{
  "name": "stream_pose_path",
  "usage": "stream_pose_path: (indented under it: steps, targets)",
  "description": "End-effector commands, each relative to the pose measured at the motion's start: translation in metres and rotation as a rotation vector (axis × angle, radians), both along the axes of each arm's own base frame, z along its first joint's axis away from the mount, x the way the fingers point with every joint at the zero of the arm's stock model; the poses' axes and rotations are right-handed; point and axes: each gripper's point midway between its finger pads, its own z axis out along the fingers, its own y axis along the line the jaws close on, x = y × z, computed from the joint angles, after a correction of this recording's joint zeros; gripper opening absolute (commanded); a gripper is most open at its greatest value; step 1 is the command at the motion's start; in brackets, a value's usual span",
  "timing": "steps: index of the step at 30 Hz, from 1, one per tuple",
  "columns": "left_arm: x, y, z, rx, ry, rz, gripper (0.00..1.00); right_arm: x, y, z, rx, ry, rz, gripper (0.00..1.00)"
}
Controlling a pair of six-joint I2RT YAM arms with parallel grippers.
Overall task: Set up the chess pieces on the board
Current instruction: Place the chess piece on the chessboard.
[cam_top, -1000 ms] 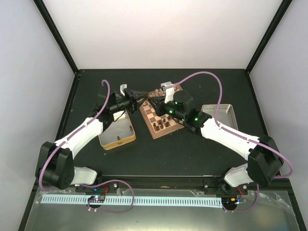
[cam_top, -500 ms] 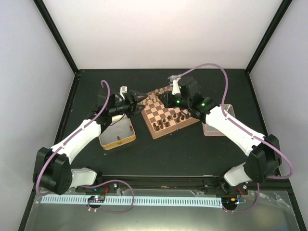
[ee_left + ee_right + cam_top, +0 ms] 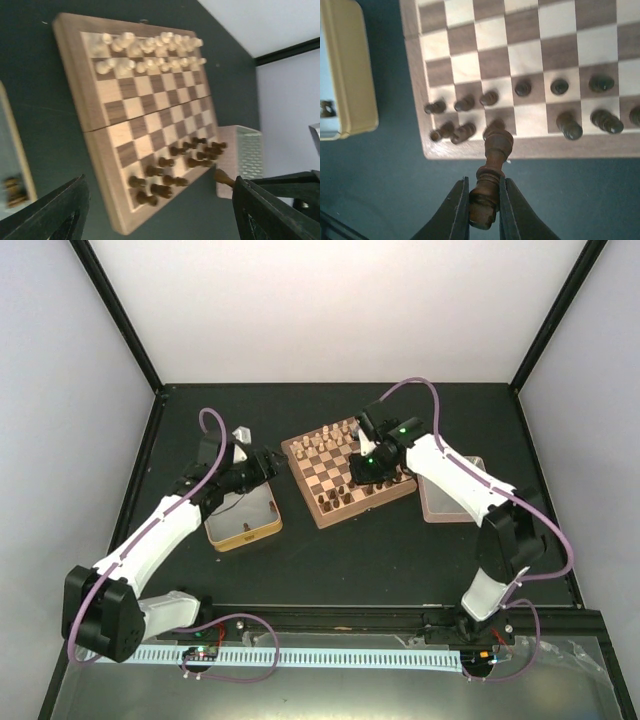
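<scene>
The board (image 3: 318, 476) lies mid-table, with cream chessmen along its far rows and several dark-brown chess pieces (image 3: 170, 172) on its near rows. My right gripper (image 3: 484, 192) is shut on the head of one dark chess piece (image 3: 492, 165), whose base hangs over the board's near rim (image 3: 530, 150). In the top view that gripper (image 3: 365, 466) is above the board's near right part. My left gripper (image 3: 268, 462) stands open and empty left of the board, above the gold tin. Its dark fingers (image 3: 55, 212) frame the board (image 3: 100, 105) in the left wrist view.
The gold tin (image 3: 243, 522) sits left of the board and has a few dark pieces in it (image 3: 12, 190). A silver tin (image 3: 447, 502) lies right of the board. Black frame posts stand at the table's back corners.
The left gripper has opened and drawn back left off the board toward the gold tin. The right arm has swung round with its dark piece to the board's near right rows.
</scene>
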Motion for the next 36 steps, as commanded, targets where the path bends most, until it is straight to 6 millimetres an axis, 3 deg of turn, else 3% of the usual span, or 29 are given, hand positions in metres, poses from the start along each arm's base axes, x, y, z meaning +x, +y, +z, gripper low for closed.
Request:
stream_pose_path:
  steps: [1,6,14,22,36]
  targets:
    - [0.004,0.031,0.0,0.219,-0.075,0.048,0.8,-0.019,-0.015,-0.018,-0.112,0.107,0.042,0.01]
    - [0.004,0.034,-0.009,0.253,-0.065,0.04,0.8,-0.021,-0.019,-0.044,-0.178,0.157,0.05,0.01]
    - [0.005,0.034,-0.016,0.262,-0.05,0.033,0.8,-0.004,-0.013,-0.061,-0.214,0.165,0.049,0.01]
    - [0.007,0.033,-0.022,0.263,-0.028,0.034,0.8,0.015,-0.009,-0.07,-0.254,0.148,0.044,0.02]
    - [0.008,0.032,-0.03,0.27,-0.004,0.031,0.8,0.01,-0.008,-0.079,-0.261,0.186,0.06,0.08]
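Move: The right hand already holds a tall dark piece; its empty back-row square lies about 12 cm below, 1 cm ahead and 1 cm right. The dark bishop stands about level and 2 cm left of the hand, the next back-row piece some 2 cm ahead and 4 cm right, and a pawn 4 cm straight ahead, all roughly 10 cm below. From the empty left hand the square is about 19 cm right, 2 cm back and 15 cm down. Right hand lowers its gripped piece about 8 cm into the back-row gap; left hand eases left and down. ##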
